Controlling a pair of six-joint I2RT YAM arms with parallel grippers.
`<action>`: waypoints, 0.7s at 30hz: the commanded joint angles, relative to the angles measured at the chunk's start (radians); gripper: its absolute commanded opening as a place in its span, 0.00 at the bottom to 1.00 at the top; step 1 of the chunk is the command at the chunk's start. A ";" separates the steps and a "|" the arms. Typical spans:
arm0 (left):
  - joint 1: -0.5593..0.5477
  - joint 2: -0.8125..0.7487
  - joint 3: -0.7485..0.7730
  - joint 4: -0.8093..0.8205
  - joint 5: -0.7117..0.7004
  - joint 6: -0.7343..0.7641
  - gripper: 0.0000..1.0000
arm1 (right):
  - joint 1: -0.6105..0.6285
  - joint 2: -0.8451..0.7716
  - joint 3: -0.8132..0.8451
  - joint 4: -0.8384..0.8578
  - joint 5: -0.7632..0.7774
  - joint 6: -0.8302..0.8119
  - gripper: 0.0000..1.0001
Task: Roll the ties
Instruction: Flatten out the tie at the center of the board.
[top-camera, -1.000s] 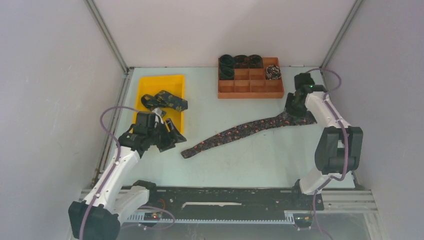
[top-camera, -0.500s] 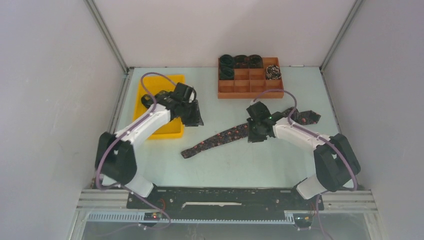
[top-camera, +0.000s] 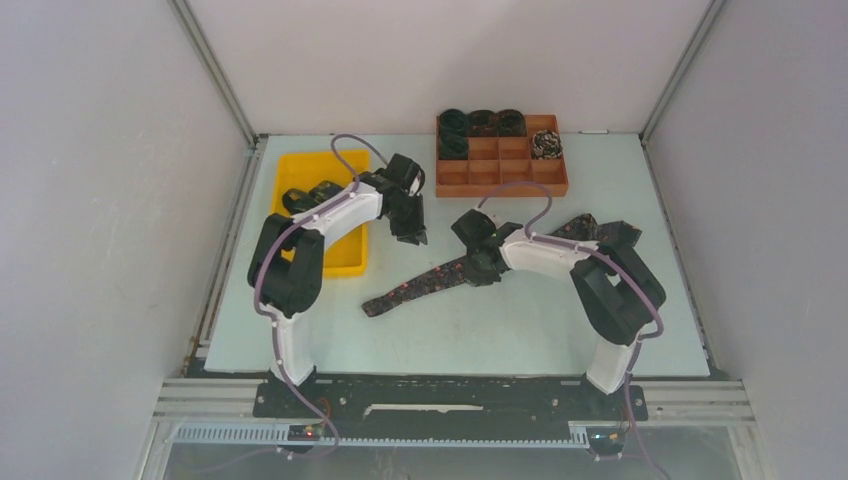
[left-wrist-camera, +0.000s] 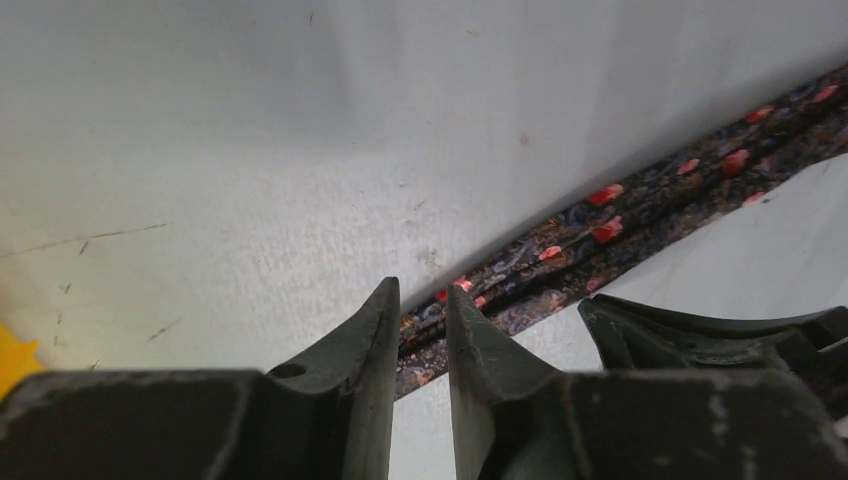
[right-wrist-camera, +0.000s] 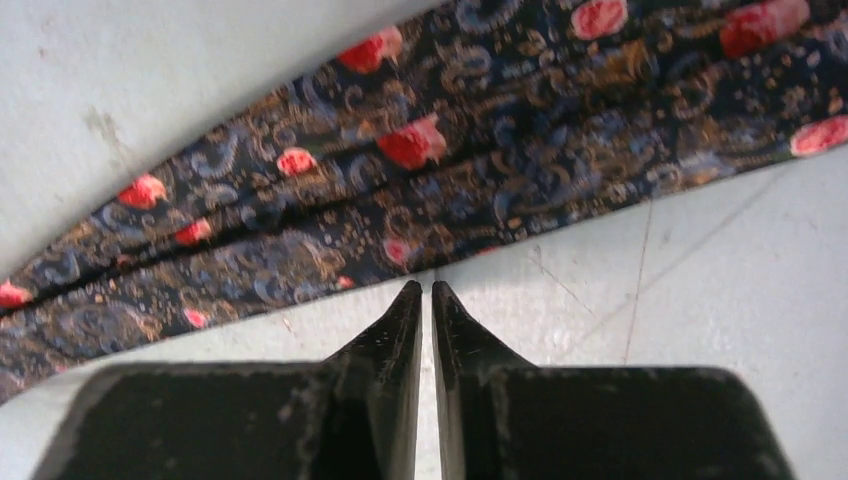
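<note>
A long dark tie (top-camera: 420, 285) with red specks lies flat and slantwise across the table, its narrow end at the near left and its wide end at the far right. My right gripper (top-camera: 478, 270) hovers at its middle. In the right wrist view the right gripper (right-wrist-camera: 421, 285) is all but closed and empty, its tips at the near edge of the tie (right-wrist-camera: 450, 180). My left gripper (top-camera: 412, 232) hangs just right of the yellow tray. In the left wrist view the left gripper (left-wrist-camera: 422, 290) shows a narrow empty gap, with the tie (left-wrist-camera: 620, 215) past its tips.
The yellow tray (top-camera: 345, 262) at the left holds another dark tie (top-camera: 305, 197), partly hidden by the left arm. A brown compartment box (top-camera: 500, 175) at the back holds several rolled ties (top-camera: 482, 122). Grey walls close in the table on three sides.
The left arm swung from the tray's near side out to the tray's right. The right arm slid left from the tie's wide end to its middle. Both grippers narrowed.
</note>
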 joint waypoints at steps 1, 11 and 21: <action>-0.019 0.053 0.055 -0.042 0.011 0.032 0.28 | 0.007 0.080 0.104 -0.058 0.072 0.032 0.10; -0.035 0.158 0.075 -0.088 0.058 0.049 0.25 | -0.001 0.179 0.205 -0.076 0.072 -0.018 0.09; -0.052 0.176 0.067 -0.095 0.109 0.060 0.24 | -0.023 0.180 0.258 -0.071 0.043 -0.080 0.09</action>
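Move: Below and behind the left hand, the tie's middle stretch lies about 7 cm back, 2 cm right and 6 cm down; from that hand the yellow bin is some 10 cm ahead and 21 cm left, and the tie's left end 15 cm back and 9 cm left. The same stretch runs just ahead of the right hand, its centre about 3 cm forward at fingertip height; the tie's wide right end is about 11 cm ahead and 27 cm right of that hand. Pushing forward, the right hand's nearly shut fingertips stay low against the tie's near edge and slide it some 3.5 cm out and slightly left, then all but stop. Meanwhile the left hand sinks about 5.5 cm and draws back 3 cm onto the tie's far edge, fingers a little open, its tips tilting some 10 degrees back towards the base. ##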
